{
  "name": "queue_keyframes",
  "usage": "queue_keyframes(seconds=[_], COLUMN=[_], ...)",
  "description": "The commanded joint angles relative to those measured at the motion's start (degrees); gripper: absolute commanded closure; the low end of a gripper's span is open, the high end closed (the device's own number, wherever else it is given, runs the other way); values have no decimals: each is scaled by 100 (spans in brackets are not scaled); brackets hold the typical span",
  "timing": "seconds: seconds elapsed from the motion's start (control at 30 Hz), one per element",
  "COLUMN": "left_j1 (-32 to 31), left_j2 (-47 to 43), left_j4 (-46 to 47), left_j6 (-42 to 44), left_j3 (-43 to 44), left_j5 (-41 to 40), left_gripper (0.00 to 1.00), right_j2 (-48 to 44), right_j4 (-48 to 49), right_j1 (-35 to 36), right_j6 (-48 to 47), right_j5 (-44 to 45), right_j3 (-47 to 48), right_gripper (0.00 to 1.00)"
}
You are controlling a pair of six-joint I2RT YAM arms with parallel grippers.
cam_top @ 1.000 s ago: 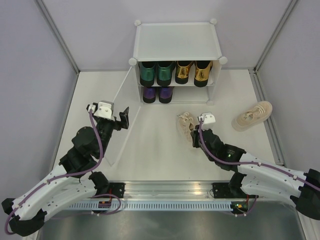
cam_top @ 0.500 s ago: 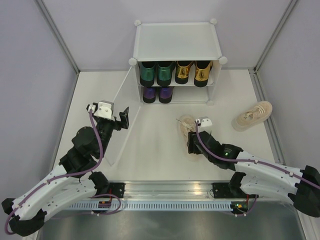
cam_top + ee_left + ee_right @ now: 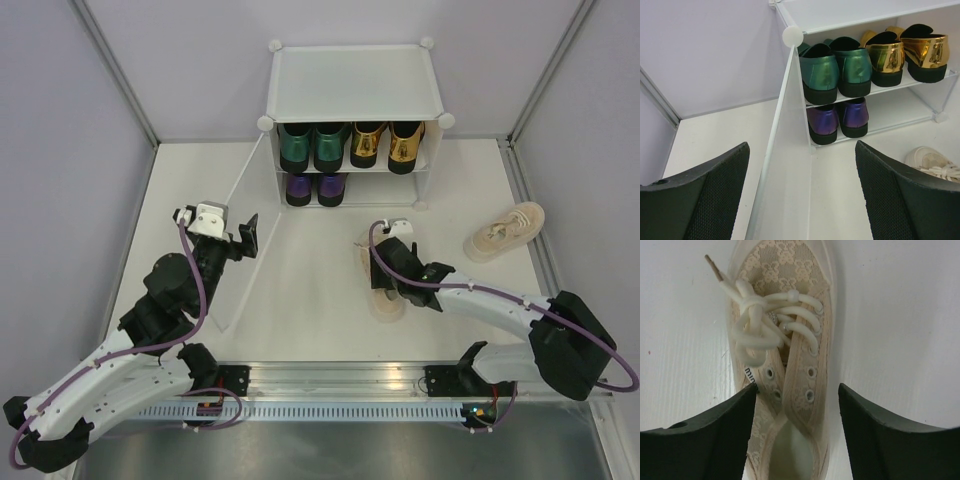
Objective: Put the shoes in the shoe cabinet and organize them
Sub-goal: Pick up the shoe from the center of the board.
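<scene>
One beige sneaker (image 3: 785, 340) stands on its sole on the white floor, also seen from above as sneaker (image 3: 386, 306). My right gripper (image 3: 797, 407) is open and straddles its rear half, the left finger against its side and a gap on the right; from above the right gripper (image 3: 384, 270) hovers over it. The second beige sneaker (image 3: 505, 231) lies at the far right. The shoe cabinet (image 3: 355, 85) holds green loafers (image 3: 312, 146) and gold loafers (image 3: 388, 143) on top, purple shoes (image 3: 317, 188) below. My left gripper (image 3: 801, 146) is open around the door panel's edge (image 3: 786, 175).
The open frosted door panel (image 3: 240, 235) runs from the cabinet's left corner toward my left arm. Grey walls close in the white floor on three sides. The lower shelf's right half (image 3: 900, 107) holds no shoes.
My right gripper opened and came down around the beige sneaker, which still rests on the floor. The right wrist swung round over it. The left arm has not moved.
</scene>
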Motion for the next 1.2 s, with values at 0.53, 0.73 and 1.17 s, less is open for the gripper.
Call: queue_keyframes(seconds=[0.53, 0.73, 1.17], left_j1=[-29, -29, -29], left_j2=[-16, 11, -16], left_j4=[186, 186, 186], left_j6=[221, 212, 212], left_j3=[-4, -12, -12], left_j5=[-36, -45, -18], left_gripper=[11, 11, 11], right_j2=[7, -301, 111], right_j4=[445, 612, 1930], right_j1=[-227, -341, -1387], right_j6=[-290, -202, -352], right_j5=[-482, -219, -481], right_j3=[212, 318, 862], right_gripper=[99, 99, 99])
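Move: The right hand is open just over the center shoe, which lies toe outward: its middle is about 1 cm ahead, 1 cm left and 4 cm below. The other beige shoe lies roughly 11 cm ahead and 26 cm to the right, and the lower shelf's front edge some 17 cm ahead and 7 cm left, both about 4 cm below the hand. From the idle left hand the center shoe is about 2 cm ahead, 28 cm right and 32 cm below. Right hand dips, pinches the shoe's upper right of its middle, then lifts and carries it forward about 5 cm. ##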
